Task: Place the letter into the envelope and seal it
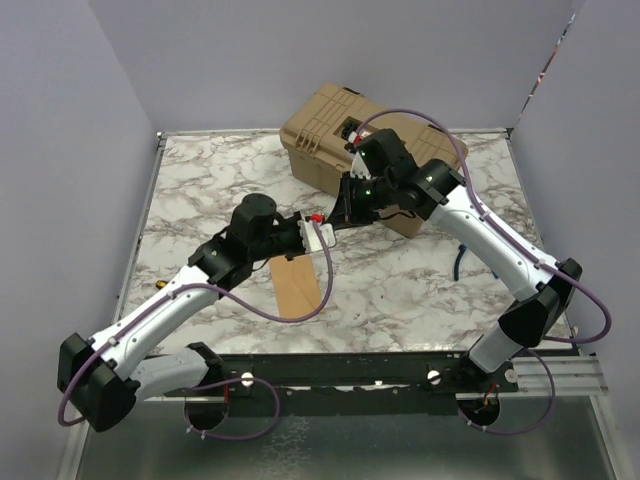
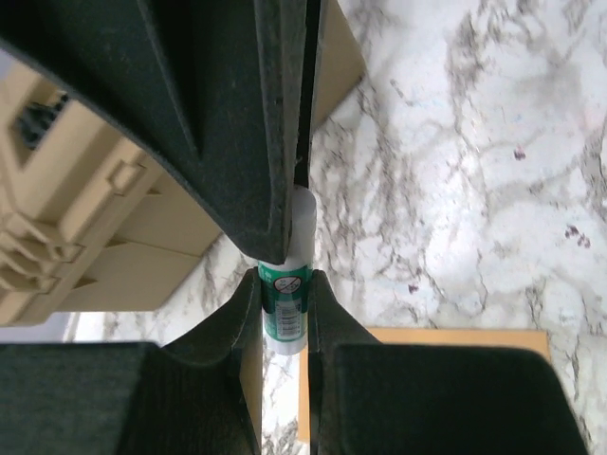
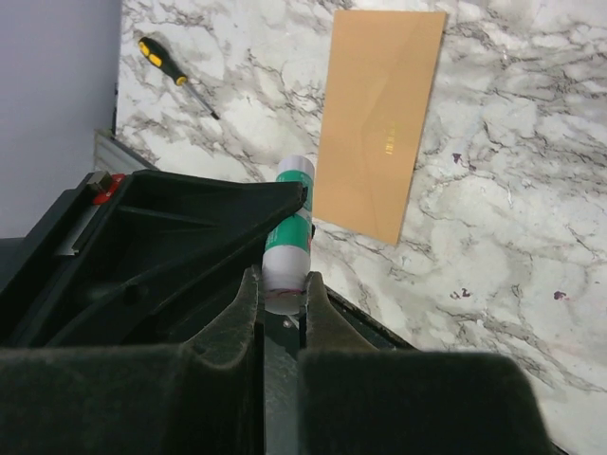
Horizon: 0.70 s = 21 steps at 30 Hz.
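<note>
The orange-brown envelope [image 1: 295,285] lies flat on the marble table, its fold lines facing up [image 3: 379,123]; a strip of it shows in the left wrist view [image 2: 446,337]. The letter is out of view. Above the table, behind the envelope, both grippers meet on a green and white glue stick [image 3: 289,237]. My left gripper [image 2: 285,284] is shut on the stick's green body [image 2: 285,313]. My right gripper [image 3: 282,284] is shut on its white end. In the top view the left gripper [image 1: 325,228] and the right gripper [image 1: 345,212] sit tip to tip.
A tan hard case [image 1: 340,135] stands at the back of the table, just behind the right arm, also seen in the left wrist view [image 2: 76,237]. A yellow and black screwdriver [image 3: 175,76] lies on the marble near the left edge. A metal rail [image 1: 400,375] runs along the near edge.
</note>
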{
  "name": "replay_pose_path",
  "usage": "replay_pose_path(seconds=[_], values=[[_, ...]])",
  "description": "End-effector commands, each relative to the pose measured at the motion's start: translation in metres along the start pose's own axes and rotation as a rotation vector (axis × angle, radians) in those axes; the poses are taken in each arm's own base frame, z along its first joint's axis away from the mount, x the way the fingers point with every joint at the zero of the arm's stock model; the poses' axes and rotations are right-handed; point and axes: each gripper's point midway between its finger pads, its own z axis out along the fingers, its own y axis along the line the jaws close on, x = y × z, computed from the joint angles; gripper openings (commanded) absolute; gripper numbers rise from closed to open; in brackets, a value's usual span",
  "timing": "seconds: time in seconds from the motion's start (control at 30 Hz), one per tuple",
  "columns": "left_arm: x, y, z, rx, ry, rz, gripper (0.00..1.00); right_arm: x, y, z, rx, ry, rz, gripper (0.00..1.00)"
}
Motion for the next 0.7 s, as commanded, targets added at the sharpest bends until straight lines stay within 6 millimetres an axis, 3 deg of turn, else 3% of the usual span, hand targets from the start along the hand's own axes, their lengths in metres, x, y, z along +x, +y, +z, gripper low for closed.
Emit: replay_pose_path(seconds=[0.0,0.1,0.2,0.27,0.4,0.67], values=[[-0.108,0.019,-0.032,-0.14,-0.413,0.08,0.0,-0.014,0.023,-0.007,-0.037,-0.036,-0.029,0.04],[-0.093,0.007,-0.033,-0.132,-0.398,-0.042,0.0,-0.033,0.03,-0.028,-0.069,-0.104,-0.023,0.21],[-0.078,0.004,-0.037,-0.167,-0.37,-0.176,0.0,-0.047,0.035,-0.05,-0.084,-0.178,-0.028,0.51],[-0.07,0.006,-0.04,-0.209,-0.355,-0.297,0.0,-0.053,0.034,-0.064,-0.075,-0.236,-0.037,0.64],[-0.066,-0.003,-0.042,-0.19,-0.359,-0.407,0.0,-0.055,0.033,-0.078,-0.106,-0.309,-0.079,0.72],[-0.068,-0.007,-0.037,-0.162,-0.357,-0.569,0.0,-0.037,0.046,-0.082,-0.215,-0.25,-0.265,0.74]])
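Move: The glue stick is already held by both hands: its middle sits about 1 cm ahead, 1 cm right of and 1 cm above the left hand, and some 1 cm back, 2 cm left of and 2 cm below the right. From the left hand, the envelope lies about 2 cm back, 5 cm left and 23 cm down; the toolbox stands roughly 22 cm ahead, 12 cm right and 15 cm lower. Right fingers open off the glue stick and rise 10 cm; left keeps it, rising 6 cm, tipping up 30 degrees. ##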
